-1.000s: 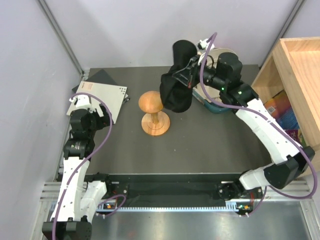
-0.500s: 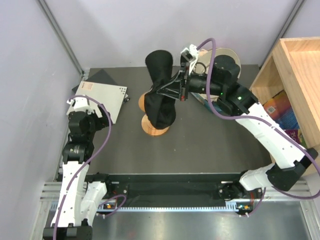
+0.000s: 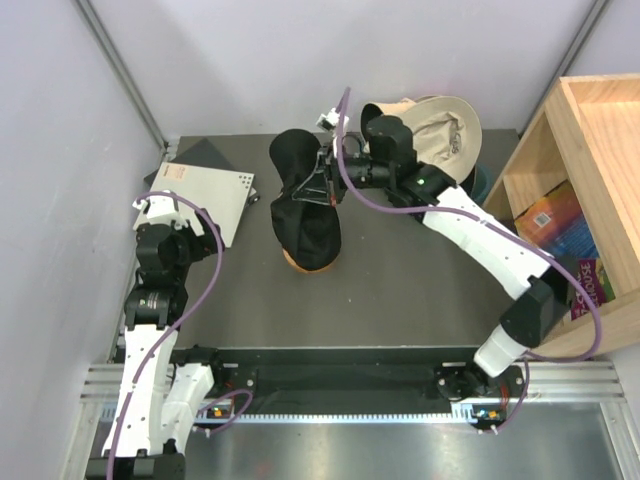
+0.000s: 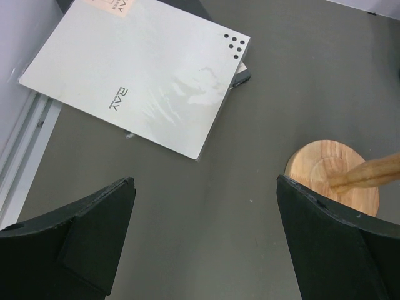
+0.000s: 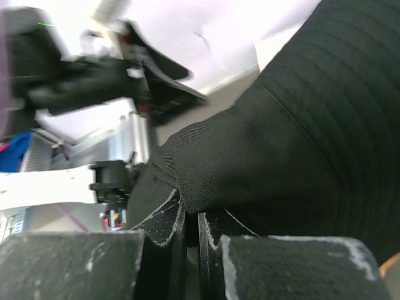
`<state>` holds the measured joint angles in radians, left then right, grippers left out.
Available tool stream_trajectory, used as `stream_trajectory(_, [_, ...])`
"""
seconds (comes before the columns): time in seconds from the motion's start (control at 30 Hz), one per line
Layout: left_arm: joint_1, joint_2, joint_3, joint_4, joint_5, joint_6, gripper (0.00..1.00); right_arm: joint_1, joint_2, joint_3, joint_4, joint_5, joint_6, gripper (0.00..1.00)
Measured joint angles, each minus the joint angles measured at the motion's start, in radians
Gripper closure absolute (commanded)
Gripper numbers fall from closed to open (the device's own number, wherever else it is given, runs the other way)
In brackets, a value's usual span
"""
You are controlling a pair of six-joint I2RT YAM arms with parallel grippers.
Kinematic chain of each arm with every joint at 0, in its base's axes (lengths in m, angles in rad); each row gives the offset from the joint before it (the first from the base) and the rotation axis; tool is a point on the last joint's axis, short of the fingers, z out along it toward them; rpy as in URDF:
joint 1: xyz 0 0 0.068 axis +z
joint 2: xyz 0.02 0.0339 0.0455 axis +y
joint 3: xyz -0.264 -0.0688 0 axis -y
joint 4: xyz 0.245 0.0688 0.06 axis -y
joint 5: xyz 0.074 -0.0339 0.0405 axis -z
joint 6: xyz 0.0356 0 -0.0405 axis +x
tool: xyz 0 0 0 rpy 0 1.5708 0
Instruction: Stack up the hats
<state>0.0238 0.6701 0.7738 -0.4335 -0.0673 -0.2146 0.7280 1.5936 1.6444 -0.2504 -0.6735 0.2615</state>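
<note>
A black hat (image 3: pixel 305 205) hangs from my right gripper (image 3: pixel 325 185), which is shut on its brim. The hat drapes over the wooden stand (image 3: pixel 291 262), hiding all but a sliver of the base. In the right wrist view the jaws (image 5: pixel 190 219) pinch a fold of the black hat (image 5: pixel 300 144). A beige hat (image 3: pixel 440 130) sits at the back right, behind the right arm. My left gripper (image 3: pixel 185 222) stays at the left, open and holding nothing (image 4: pixel 206 250), with the stand's base (image 4: pixel 331 181) to its right.
A white booklet (image 3: pixel 205 195) lies on a dark sheet at the back left (image 4: pixel 137 75). A wooden crate (image 3: pixel 600 130) with colourful books (image 3: pixel 555 220) stands at the right edge. A bit of a teal tub (image 3: pixel 481 180) shows under the beige hat.
My right arm has swung left with the black hat, from beside the stand to over it, and the hat now covers the stand's top. The left arm has not moved.
</note>
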Motion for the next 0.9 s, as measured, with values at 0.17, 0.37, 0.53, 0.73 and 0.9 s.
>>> stream_trajectory(0.17, [0.000,0.000,0.000,0.000,-0.001,0.000,0.01,-0.056,0.073,0.000,-0.029,0.023,0.001,1.00])
stream_trajectory(0.37, [0.000,0.000,0.000,0.000,-0.001,0.000,0.01,-0.113,0.093,0.000,-0.015,0.023,0.014,1.00])
stream_trajectory(0.53, [0.000,0.000,0.000,0.000,-0.001,0.000,0.01,-0.124,0.140,0.037,0.012,0.021,0.031,1.00])
stream_trajectory(0.73, [0.000,0.001,0.000,0.000,-0.001,0.000,0.01,-0.135,0.238,0.107,0.025,0.033,0.044,0.97])
stream_trajectory(0.9, [0.000,0.009,0.000,0.000,-0.003,0.000,0.01,-0.142,0.292,0.150,0.004,0.090,0.055,0.85])
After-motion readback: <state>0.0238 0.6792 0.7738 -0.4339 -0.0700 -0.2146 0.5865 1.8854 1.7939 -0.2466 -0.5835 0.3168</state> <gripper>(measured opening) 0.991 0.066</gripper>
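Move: The right hand already grips the black hat by its edge. The wooden stand's round knob, hidden behind the hat, is about 7 cm ahead of that hand, level with it sideways and some 14 cm below. The white board lies roughly 20 cm ahead and 27 cm left, 35 cm down. The beige hat is about 29 cm ahead, 30 cm right and 24 cm lower. From the idle left hand, the knob is some 7 cm ahead, 29 cm right and 2 cm below. Forward and downward, the right hand carries the black hat across the wooden stand's knob to its far side, about 12 cm out and 7 to 8 cm lower. The drop is quick at first, levels off midway, then resumes, while the wrist turns some 15 degrees clockwise. The fingers stay closed on the cloth. ##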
